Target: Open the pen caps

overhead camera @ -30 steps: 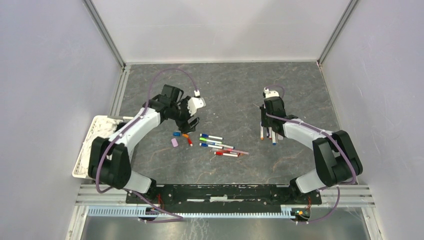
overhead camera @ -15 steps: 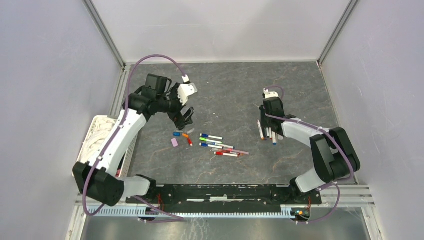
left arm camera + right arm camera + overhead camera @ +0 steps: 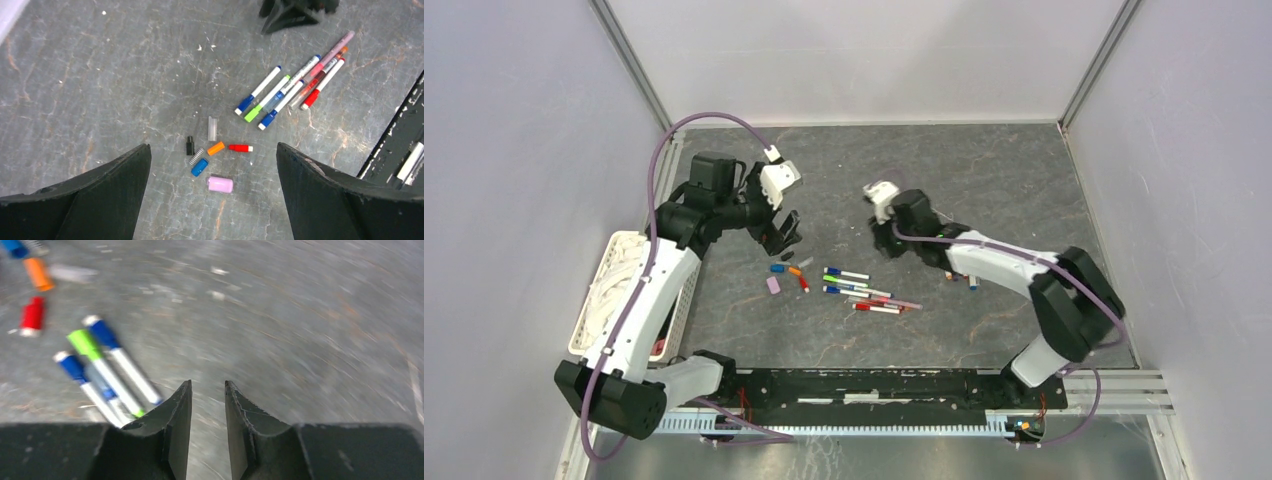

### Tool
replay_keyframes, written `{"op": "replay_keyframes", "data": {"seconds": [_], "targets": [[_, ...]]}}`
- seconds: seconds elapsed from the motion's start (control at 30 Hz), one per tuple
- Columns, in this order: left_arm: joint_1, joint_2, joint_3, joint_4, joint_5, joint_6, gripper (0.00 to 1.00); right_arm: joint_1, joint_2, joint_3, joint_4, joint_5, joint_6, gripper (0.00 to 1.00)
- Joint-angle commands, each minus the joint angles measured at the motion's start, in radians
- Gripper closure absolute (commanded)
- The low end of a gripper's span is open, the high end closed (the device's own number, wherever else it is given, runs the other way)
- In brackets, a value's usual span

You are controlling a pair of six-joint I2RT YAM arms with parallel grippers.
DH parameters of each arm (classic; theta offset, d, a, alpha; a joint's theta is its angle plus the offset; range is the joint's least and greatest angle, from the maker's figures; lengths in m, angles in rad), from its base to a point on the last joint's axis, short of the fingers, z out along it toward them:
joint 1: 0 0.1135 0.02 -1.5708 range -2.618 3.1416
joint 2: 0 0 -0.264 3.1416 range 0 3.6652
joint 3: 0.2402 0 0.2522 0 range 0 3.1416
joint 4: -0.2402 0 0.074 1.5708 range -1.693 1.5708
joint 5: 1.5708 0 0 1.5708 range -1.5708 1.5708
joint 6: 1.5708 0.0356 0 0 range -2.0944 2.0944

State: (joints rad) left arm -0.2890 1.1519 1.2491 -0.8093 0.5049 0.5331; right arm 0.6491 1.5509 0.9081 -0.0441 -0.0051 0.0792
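Observation:
Several loose pen caps lie together on the grey mat: blue [image 3: 199, 167], orange [image 3: 216, 148], red [image 3: 240, 148], lilac [image 3: 220, 184] and black [image 3: 190, 145]. In the top view that cluster [image 3: 786, 273] sits just below my left gripper [image 3: 786, 232]. The left gripper [image 3: 213, 147] hangs above them, open wide and empty. A bundle of capped pens [image 3: 295, 85] [image 3: 862, 291] lies to their right. My right gripper [image 3: 886, 245] hovers just above-right of these pens [image 3: 102, 362]. The right gripper [image 3: 207, 385] has its jaws a narrow gap apart with nothing between them.
A small spring [image 3: 196, 156] and a clear tube [image 3: 212, 128] lie among the caps. A second group of pens [image 3: 971, 283] peeks out under the right forearm. A white basket [image 3: 614, 290] stands at the left table edge. The black base rail [image 3: 400, 135] runs along the near side.
The left arm rose and pulled back to the upper left, opening fully. The right arm swung left from the right-hand pens toward the middle bundle, and its jaws parted slightly.

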Motion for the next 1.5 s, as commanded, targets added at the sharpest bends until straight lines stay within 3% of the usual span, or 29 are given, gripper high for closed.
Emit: {"op": "replay_keyframes", "data": {"seconds": [0.0, 0.43, 0.73, 0.97, 1.07, 1.23, 1.47], "targets": [[0.006, -0.019, -0.025, -0.018, 0.047, -0.015, 0.0, 0.113, 0.141, 0.142, -0.095, -0.137, -0.131, 0.65], [0.021, -0.017, -0.006, -0.082, 0.158, -0.002, 0.0, 0.188, 0.338, 0.279, -0.154, -0.109, -0.151, 0.67], [0.021, -0.014, -0.013, -0.103, 0.186, 0.054, 0.0, 0.184, 0.36, 0.231, -0.135, -0.056, -0.154, 0.7], [0.021, -0.036, -0.06, -0.193, 0.289, 0.211, 0.0, 0.144, 0.378, 0.123, -0.076, -0.128, -0.143, 0.71], [0.021, -0.032, -0.083, -0.213, 0.303, 0.254, 0.0, 0.143, 0.369, 0.099, -0.079, -0.138, -0.155, 0.76], [0.021, 0.004, -0.12, -0.186, 0.285, 0.294, 0.0, 0.121, 0.3, 0.087, -0.082, -0.163, -0.151, 1.0], [0.021, 0.053, -0.195, -0.134, 0.28, 0.404, 0.0, 0.065, 0.12, 0.108, -0.098, -0.299, -0.113, 1.0]]}}
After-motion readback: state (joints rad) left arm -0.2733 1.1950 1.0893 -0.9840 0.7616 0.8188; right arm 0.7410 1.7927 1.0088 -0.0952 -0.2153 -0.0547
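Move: The upper blue-capped pen, the aim of the nearly closed, empty right hand, has its middle about 10 cm to that hand's left, 4 cm back and 7 cm below. The green-capped pen lies some 2 to 3 cm nearer the base than it, and the second blue-capped pen about 5 cm nearer, both roughly level with it sideways. From the left hand the same upper pen is about 12 cm to the right, level fore-and-aft, and some 24 cm below. Swinging left about 8 cm while sinking 7 and drawing back 4 to 5, the right hand turns roughly 20 degrees counter-clockwise down onto the upper blue-capped pen, edges slightly forward, pinches its white barrel towards the tail, then begins easing right with it. The left hand, fingers wide open, draws back about 6 cm and sinks 7, turning clockwise. ##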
